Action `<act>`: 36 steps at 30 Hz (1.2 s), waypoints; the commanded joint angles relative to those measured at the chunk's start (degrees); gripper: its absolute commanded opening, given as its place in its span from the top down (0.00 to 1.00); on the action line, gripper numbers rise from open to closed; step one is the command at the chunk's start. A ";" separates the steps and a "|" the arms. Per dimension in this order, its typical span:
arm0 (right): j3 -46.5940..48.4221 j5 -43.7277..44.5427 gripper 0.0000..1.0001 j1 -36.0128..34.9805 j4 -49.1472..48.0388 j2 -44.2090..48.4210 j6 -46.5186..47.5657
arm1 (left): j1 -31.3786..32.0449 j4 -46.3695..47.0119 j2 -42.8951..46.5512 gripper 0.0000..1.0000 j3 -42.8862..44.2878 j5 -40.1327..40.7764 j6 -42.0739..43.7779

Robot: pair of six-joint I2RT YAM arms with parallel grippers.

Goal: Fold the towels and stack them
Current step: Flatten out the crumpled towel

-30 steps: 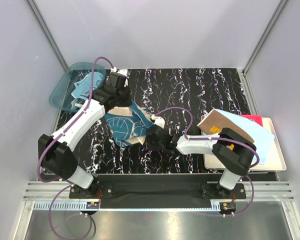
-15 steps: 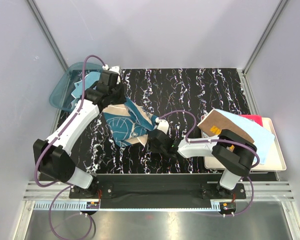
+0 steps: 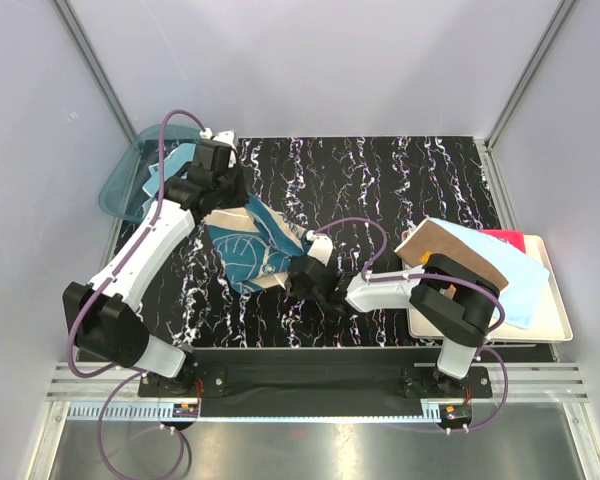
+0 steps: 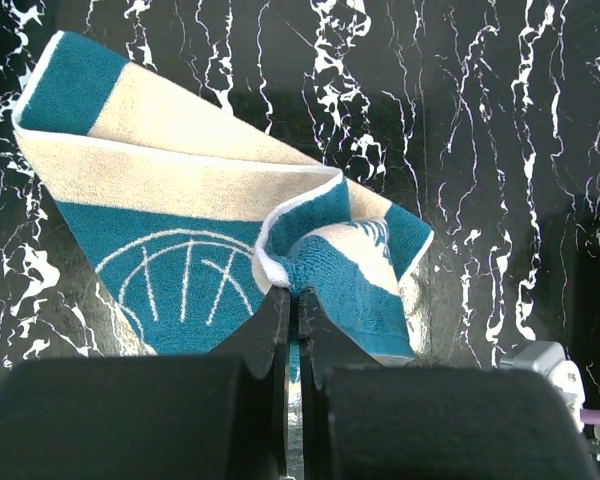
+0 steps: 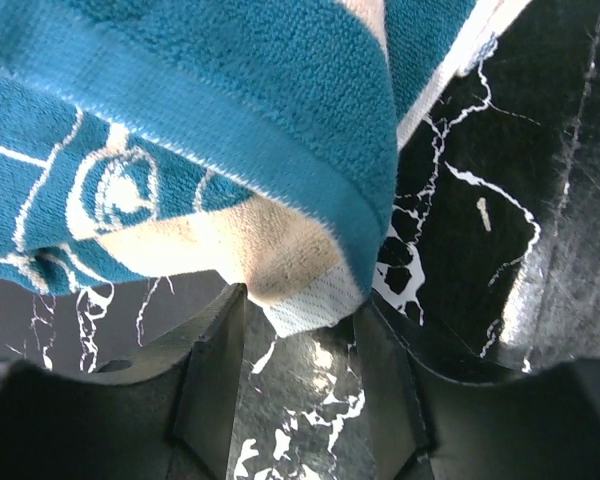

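Observation:
A teal towel with a white line pattern (image 3: 245, 250) lies crumpled on the black marbled table, left of centre. My left gripper (image 3: 232, 203) is shut on a bunched fold at its far edge, seen pinched at the fingertips (image 4: 293, 300) in the left wrist view, where the teal towel (image 4: 170, 270) spreads out beyond. My right gripper (image 3: 292, 272) is low at the towel's near right corner. Its jaws stand open (image 5: 298, 312), with the white-hemmed corner of the teal towel (image 5: 230, 100) hanging between the fingertips. Folded towels, light blue (image 3: 495, 268) over brown (image 3: 442, 245) and red (image 3: 507, 238), sit stacked at the right.
The stack rests on a cream tray (image 3: 552, 322) at the right edge. A translucent teal basket (image 3: 125, 190) at the far left holds a light blue cloth (image 3: 175, 165). Grey walls close in the table.
My right gripper has opened and stayed at the towel's near corner. My left gripper has drawn slightly back and left, pulling the towel with it.

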State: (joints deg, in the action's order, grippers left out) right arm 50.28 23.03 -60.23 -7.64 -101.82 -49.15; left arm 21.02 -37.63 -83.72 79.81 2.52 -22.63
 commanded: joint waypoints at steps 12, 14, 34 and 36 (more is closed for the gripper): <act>-0.71 3.25 0.79 -0.24 -1.68 -0.75 -2.53 | -0.98 1.68 3.92 1.00 1.84 -1.12 0.75; -1.15 3.95 0.95 -0.33 -0.19 1.70 -2.54 | -1.06 1.59 4.44 1.00 2.19 -1.21 0.75; 31.53 28.30 1.00 -0.15 30.85 33.44 46.65 | -0.98 -2.01 20.44 1.00 19.48 2.75 8.21; 37.13 27.69 1.00 -0.24 29.36 33.18 54.83 | -0.98 -1.66 20.62 1.00 22.13 2.40 8.74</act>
State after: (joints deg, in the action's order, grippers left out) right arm 80.29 46.50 -60.27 24.71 -69.63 -11.42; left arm 20.27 -41.89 -64.27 97.30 3.73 -16.71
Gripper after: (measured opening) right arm 0.018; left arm 0.025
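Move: The corner of the crumpled teal-and-beige towel that the right hand wants lies between its open fingers, about 1 cm ahead and 1 cm below. The rest of the towel on the table spreads roughly 7 cm ahead and 9 cm left of that hand. From the left hand, already pinching another part of the towel, the corner is some 14 cm back, 9 cm right and 20 cm down; the basket is around 8 cm ahead, 20 cm left and 17 cm below. The right fingers close on the towel corner down near the table and pinch it, then carry it up fast, about 35 cm, and roughly 12 cm to the right, away from the left hand, tipping up nearly 40 degrees. The left hand keeps its pinch, creeps upward at first, then rises some 23 cm while drawing back about 7 cm, its fingertips also tilting up. ##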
